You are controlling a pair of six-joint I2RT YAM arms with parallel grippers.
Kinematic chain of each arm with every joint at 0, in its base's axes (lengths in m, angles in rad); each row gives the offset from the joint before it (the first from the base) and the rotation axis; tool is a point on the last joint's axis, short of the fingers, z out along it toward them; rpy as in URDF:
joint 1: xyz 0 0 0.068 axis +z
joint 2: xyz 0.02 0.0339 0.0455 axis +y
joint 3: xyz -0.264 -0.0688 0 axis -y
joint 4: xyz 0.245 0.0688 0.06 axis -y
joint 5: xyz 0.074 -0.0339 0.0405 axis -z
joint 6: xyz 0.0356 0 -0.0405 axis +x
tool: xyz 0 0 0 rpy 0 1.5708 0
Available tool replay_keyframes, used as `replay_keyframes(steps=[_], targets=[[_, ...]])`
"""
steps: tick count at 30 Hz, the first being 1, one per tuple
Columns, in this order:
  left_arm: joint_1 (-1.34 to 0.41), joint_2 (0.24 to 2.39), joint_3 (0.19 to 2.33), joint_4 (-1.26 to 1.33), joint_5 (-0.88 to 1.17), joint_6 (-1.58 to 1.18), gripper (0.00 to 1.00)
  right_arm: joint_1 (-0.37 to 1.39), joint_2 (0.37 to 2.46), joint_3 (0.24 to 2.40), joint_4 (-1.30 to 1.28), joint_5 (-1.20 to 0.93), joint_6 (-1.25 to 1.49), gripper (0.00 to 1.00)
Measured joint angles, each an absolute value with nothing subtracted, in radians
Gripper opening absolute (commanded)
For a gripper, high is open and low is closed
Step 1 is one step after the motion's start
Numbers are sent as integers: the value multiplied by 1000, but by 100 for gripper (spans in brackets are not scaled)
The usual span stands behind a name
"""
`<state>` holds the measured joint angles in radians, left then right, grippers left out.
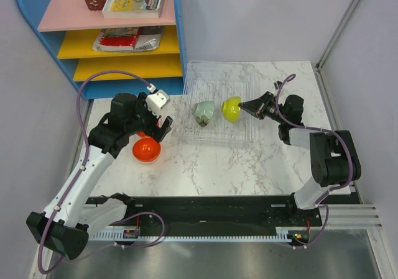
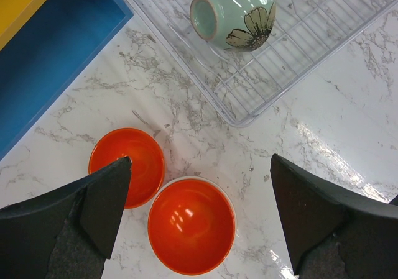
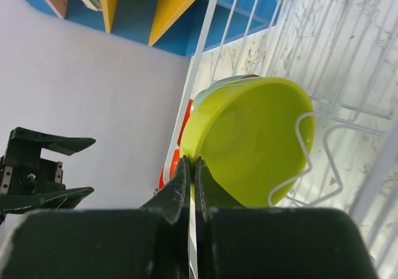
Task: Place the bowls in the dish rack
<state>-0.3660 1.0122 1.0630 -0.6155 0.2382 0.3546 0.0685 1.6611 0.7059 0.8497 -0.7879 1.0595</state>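
Observation:
The wire dish rack (image 1: 217, 80) lies at the back middle of the marble table. A lime-green bowl (image 1: 231, 109) stands on edge in it, and my right gripper (image 1: 244, 106) is shut on its rim (image 3: 190, 161). Beside it a pale green flowered bowl (image 1: 203, 112) lies tilted in the rack (image 2: 239, 12). Left of the rack, two orange bowls (image 2: 191, 225) (image 2: 140, 158) sit upright on the table, touching. My left gripper (image 2: 200, 160) hovers open above them, holding nothing; from the top view it covers part of the rear one.
A blue shelf unit (image 1: 124, 36) with pink and yellow boards stands at the back left, close to the rack's left end; it holds a book and packets. White walls enclose the table on both sides.

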Motion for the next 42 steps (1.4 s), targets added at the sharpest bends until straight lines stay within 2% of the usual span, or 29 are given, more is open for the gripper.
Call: replay_keyframes(steps=[10,19,20,24,29,42], targets=[[-366,1011,1063,-620,239,355,100,30,1648,706,720,-716,987,11],[-366,1002,1063,-620,242,355,100,27,1627,723,583,-649,904,40],[-366,1001,1063,-620,243,354,100,29,1621,728,572,-649,896,48],[-366,998,1061,-620,247,354,100,39,1604,751,532,-653,868,63],[-366,998,1056,-622,249,354,100,53,1591,812,418,-642,805,69],[-366,995,1056,-623,273,354,100,99,1597,1020,3,-519,604,72]])
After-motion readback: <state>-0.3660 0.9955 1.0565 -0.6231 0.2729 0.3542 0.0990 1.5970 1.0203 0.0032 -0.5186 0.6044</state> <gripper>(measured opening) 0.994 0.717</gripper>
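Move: The yellow-green bowl, rim still pinched in the right fingers, is meant for the right side of the dish rack, about 2 cm left of that hand, 2 cm back and 7 cm below. The pale green bowl already racked lies roughly 13 cm left, 2 cm back and 6 cm below the hand; the rack's right rail is about 4 cm to its right, level with it and 5 cm lower. From the left hand that spot is some 24 cm right, 5 cm ahead and 14 cm down. The yellow-green bowl is lowered into the rack and released as the right hand sinks about 4 cm, going as far to the right and slightly forward, fingers starting to part. The hand then rises some 2 cm, opening wide around the rim, and lastly rolls about 20 degrees, its left side dipping, with the fingers near the bowl. ##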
